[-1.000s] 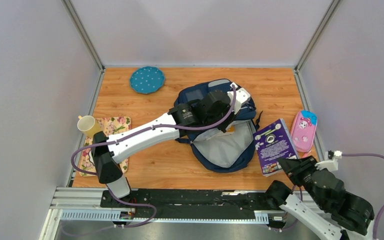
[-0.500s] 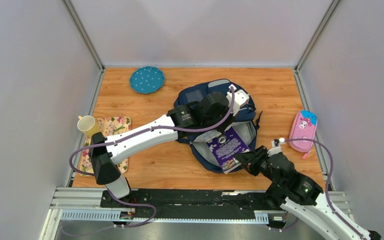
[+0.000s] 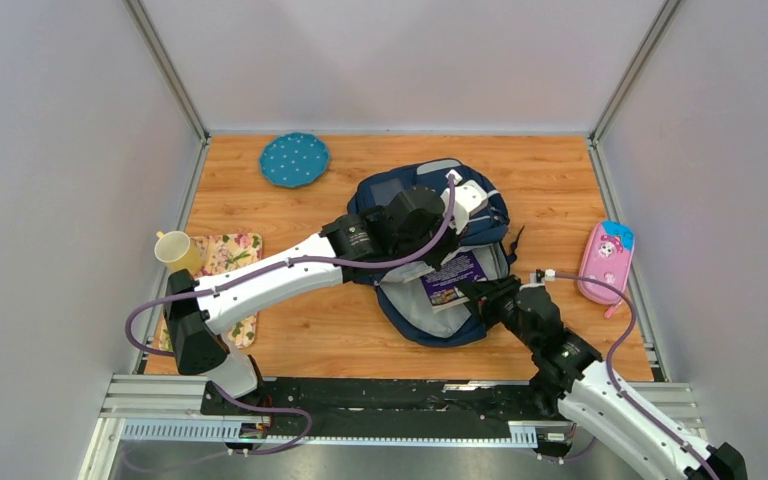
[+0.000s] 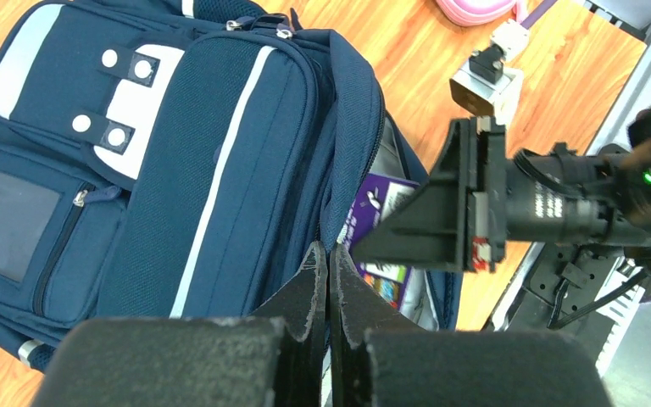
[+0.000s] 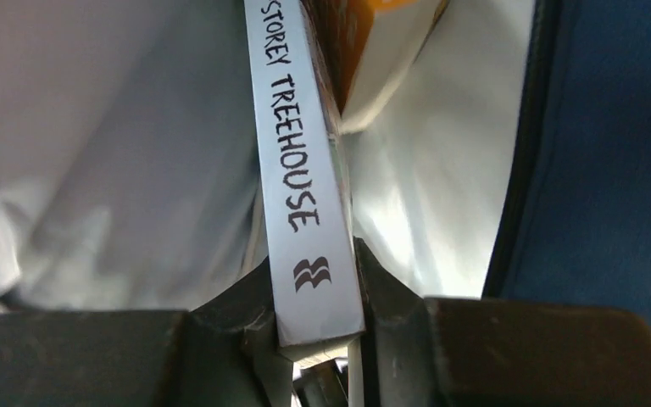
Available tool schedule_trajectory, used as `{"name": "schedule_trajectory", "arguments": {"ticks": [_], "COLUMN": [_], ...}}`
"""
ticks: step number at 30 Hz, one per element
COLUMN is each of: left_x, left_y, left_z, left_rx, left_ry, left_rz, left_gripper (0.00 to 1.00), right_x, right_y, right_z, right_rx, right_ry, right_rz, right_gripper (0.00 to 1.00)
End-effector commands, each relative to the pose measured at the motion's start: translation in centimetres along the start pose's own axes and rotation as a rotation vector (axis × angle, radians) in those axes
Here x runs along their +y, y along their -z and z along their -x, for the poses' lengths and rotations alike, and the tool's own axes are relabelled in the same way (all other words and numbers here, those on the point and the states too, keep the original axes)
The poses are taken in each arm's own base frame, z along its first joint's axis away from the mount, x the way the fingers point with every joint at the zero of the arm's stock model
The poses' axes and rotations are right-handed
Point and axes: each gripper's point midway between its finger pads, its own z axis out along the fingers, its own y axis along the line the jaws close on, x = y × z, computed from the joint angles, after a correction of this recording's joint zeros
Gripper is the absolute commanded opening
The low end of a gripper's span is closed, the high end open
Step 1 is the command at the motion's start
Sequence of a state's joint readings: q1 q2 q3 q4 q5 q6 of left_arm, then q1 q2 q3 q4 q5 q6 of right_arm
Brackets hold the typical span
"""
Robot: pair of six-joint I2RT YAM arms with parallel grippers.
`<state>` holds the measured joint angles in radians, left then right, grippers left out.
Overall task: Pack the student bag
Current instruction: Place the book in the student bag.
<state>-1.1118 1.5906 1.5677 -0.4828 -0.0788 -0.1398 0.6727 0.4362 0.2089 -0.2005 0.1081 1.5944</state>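
The navy student bag (image 3: 385, 192) lies in the middle of the table, its grey lining (image 3: 430, 310) showing in the open mouth. My left gripper (image 3: 442, 243) is shut on the rim of that mouth, its fingertips (image 4: 329, 254) pressed together at the zipper edge of the bag (image 4: 220, 153). My right gripper (image 3: 476, 293) is shut on a purple book (image 3: 450, 278), whose far end sits inside the mouth. In the right wrist view the book's white spine (image 5: 305, 186) is clamped in the right gripper (image 5: 315, 297), with grey lining (image 5: 93, 153) behind it.
A pink pencil case (image 3: 607, 262) lies at the right edge. A blue dotted plate (image 3: 294, 159) is at the back left. A yellow cup (image 3: 175, 250) stands on a floral mat (image 3: 225, 252) at the left. Grey walls close in three sides.
My right arm has carried the purple book from the table's right side leftward into the bag's mouth. The left arm has barely shifted and keeps its hold on the rim.
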Motion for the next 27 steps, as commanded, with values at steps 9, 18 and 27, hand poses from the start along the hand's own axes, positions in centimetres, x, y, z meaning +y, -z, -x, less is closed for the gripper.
{"name": "schedule_trajectory", "arguments": {"ticks": [9, 18, 27], "left_x": [-2.0, -1.8, -0.9], "left_y": [3.9, 2.8, 2.6], "left_z": [7.4, 6.4, 5.2], "left_rx": [-0.278, -0.265, -0.251], "left_ry": [0.055, 0.076, 0.077], "left_rz": [-0.106, -0.092, -0.065], "left_gripper": [0.0, 0.0, 0.0], "right_x": [7.5, 2.0, -1.7], "right_y": [-5.5, -9.4, -4.9], "right_z": [3.6, 2.3, 1.6], "right_rx": [-0.09, -0.039, -0.002], "right_ry": [-0.107, -0.024, 0.116], "right_rz": [0.142, -0.046, -0.093], "right_gripper": [0.07, 0.66, 0.77]}}
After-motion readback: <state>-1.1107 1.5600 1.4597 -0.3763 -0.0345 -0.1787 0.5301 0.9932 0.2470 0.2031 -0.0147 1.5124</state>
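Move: The right hand grips the near end of the purple book, already partly in the bag's mouth; the spot for it inside the bag lies about 9 cm ahead, 5 cm left and 5 cm below. The orange book already inside sits some 16 cm ahead, 6 cm left and 6 cm down; the pink pencil case is 4 cm ahead, 28 cm right. From the left hand, holding the flap, that spot is roughly 5 cm ahead, 1 cm left and 12 cm below. Left keeps the flap up; right slides the book about 9 cm forward into the bag, opens, retreats, sinking. ##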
